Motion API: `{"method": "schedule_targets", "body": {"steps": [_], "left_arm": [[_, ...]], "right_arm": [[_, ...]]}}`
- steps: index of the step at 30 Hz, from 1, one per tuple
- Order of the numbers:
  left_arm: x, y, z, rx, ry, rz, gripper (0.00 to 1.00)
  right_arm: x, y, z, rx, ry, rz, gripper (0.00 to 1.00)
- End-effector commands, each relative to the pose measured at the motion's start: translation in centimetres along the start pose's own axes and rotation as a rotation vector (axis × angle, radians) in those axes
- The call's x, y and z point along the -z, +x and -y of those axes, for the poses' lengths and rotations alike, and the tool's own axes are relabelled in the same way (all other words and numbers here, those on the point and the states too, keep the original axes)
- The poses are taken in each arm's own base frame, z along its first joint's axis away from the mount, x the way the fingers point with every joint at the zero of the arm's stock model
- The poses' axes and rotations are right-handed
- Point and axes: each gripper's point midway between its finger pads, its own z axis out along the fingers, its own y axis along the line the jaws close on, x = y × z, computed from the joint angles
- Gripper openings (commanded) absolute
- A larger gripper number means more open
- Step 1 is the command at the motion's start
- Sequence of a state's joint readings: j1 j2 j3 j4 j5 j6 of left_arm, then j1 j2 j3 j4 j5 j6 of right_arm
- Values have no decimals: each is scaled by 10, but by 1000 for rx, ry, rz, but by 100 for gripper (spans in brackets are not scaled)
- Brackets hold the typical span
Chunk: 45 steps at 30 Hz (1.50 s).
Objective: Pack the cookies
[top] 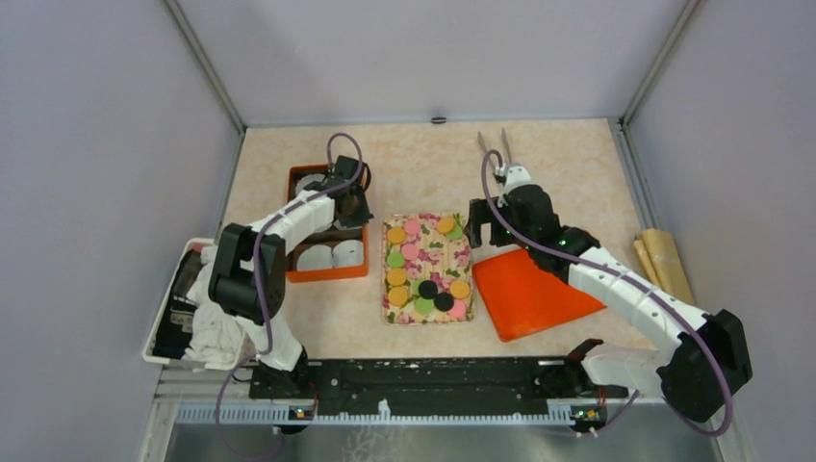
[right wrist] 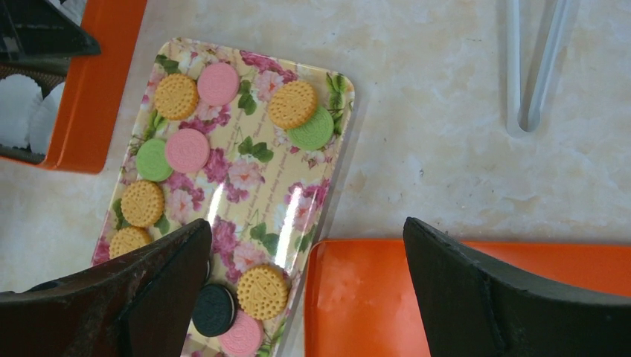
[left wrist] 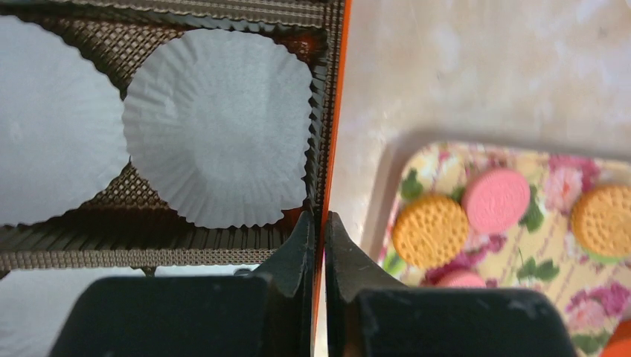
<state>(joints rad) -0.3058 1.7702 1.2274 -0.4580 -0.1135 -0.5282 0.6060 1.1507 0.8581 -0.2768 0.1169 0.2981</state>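
Note:
The cookies (top: pixel 424 269), small round discs in orange, green, pink and black, lie on a floral tray (top: pixel 435 248) mid-table; the right wrist view shows them (right wrist: pixel 176 96) on that tray (right wrist: pixel 260 193). To the tray's left stands an orange box (top: pixel 327 271) with white paper liners (left wrist: pixel 219 126). My left gripper (left wrist: pixel 320 227) is shut on the box's thin right wall (left wrist: pixel 332 134), one finger inside, one outside. My right gripper (right wrist: pixel 306 227) hangs open above the tray's right edge and an orange lid (right wrist: pixel 461 297), holding nothing.
The orange lid (top: pixel 534 294) lies flat right of the tray. Metal tongs (top: pixel 496 144) rest at the back of the table. A white bin with cloth (top: pixel 197 308) sits at the left edge, brown paper items (top: pixel 659 260) at the right.

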Motion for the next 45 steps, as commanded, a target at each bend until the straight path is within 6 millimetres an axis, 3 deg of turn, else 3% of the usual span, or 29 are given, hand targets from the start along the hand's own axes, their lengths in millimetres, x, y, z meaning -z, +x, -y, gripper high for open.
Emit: {"method": "schedule_targets", "body": {"steps": [1,7,11,19,20,26,28,36,40,43,45], "left_arm": [[6,61,-9,69,-28,-125,0],[14,80,-5,64,-9,-135,0],[23,88,-4,49,-1,-137,0],[42,125,-3,26,52,-182,0],[44,127,-4,23,55,-182,5],[64,116,12,-16,143,-168,63],[73,112,22,-41,198,-171,78],[113,68,49,-87,336,-18,76],[132,53,58,-97,391,44,75],[144,43,64,-109,429,90,75],[147,39,65,-126,437,115,75]], "right_arm": [[-4,-7,-8,11,-26,17,99],[-17,0,-6,54,-12,-27,99],[-30,12,-16,36,-61,-79,99],[-53,31,-20,-7,-56,-155,96],[-56,33,-17,-11,-41,-167,95],[-73,55,-11,-23,-5,-232,87],[-79,60,-10,-29,2,-238,84],[-102,70,-6,-32,33,-254,63],[-112,77,-6,-33,38,-278,35],[-118,77,-7,-33,39,-279,29],[-121,77,-6,-32,47,-282,17]]}}
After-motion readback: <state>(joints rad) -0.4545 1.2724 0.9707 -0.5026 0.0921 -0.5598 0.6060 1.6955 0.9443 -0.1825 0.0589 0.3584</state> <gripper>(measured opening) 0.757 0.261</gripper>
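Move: The left hand has the cookie box's right wall pinched; the box's middle lies about 10 cm to its left, level fore and aft. The cookie tray's middle is roughly 12 cm back, 16 cm right and 5 cm below. From the open right hand, the tray's right rim is some 2 cm ahead, 3 cm left and 15 cm below; the orange-green cookie pair is 8 cm ahead and 8 cm left, and the orange mat 8 cm back and 14 cm right. Keep the left pinch on the box wall and drag the box back about 10 cm and a little right, alongside the tray; then open wide, ease back slightly farther and lift clear some 8 cm. Meanwhile lower the right gripper about 14 cm to the tray's right rim, edging left and forward, tipping the fingers about 20 degrees farther down and closing them most of the way astride the rim. ##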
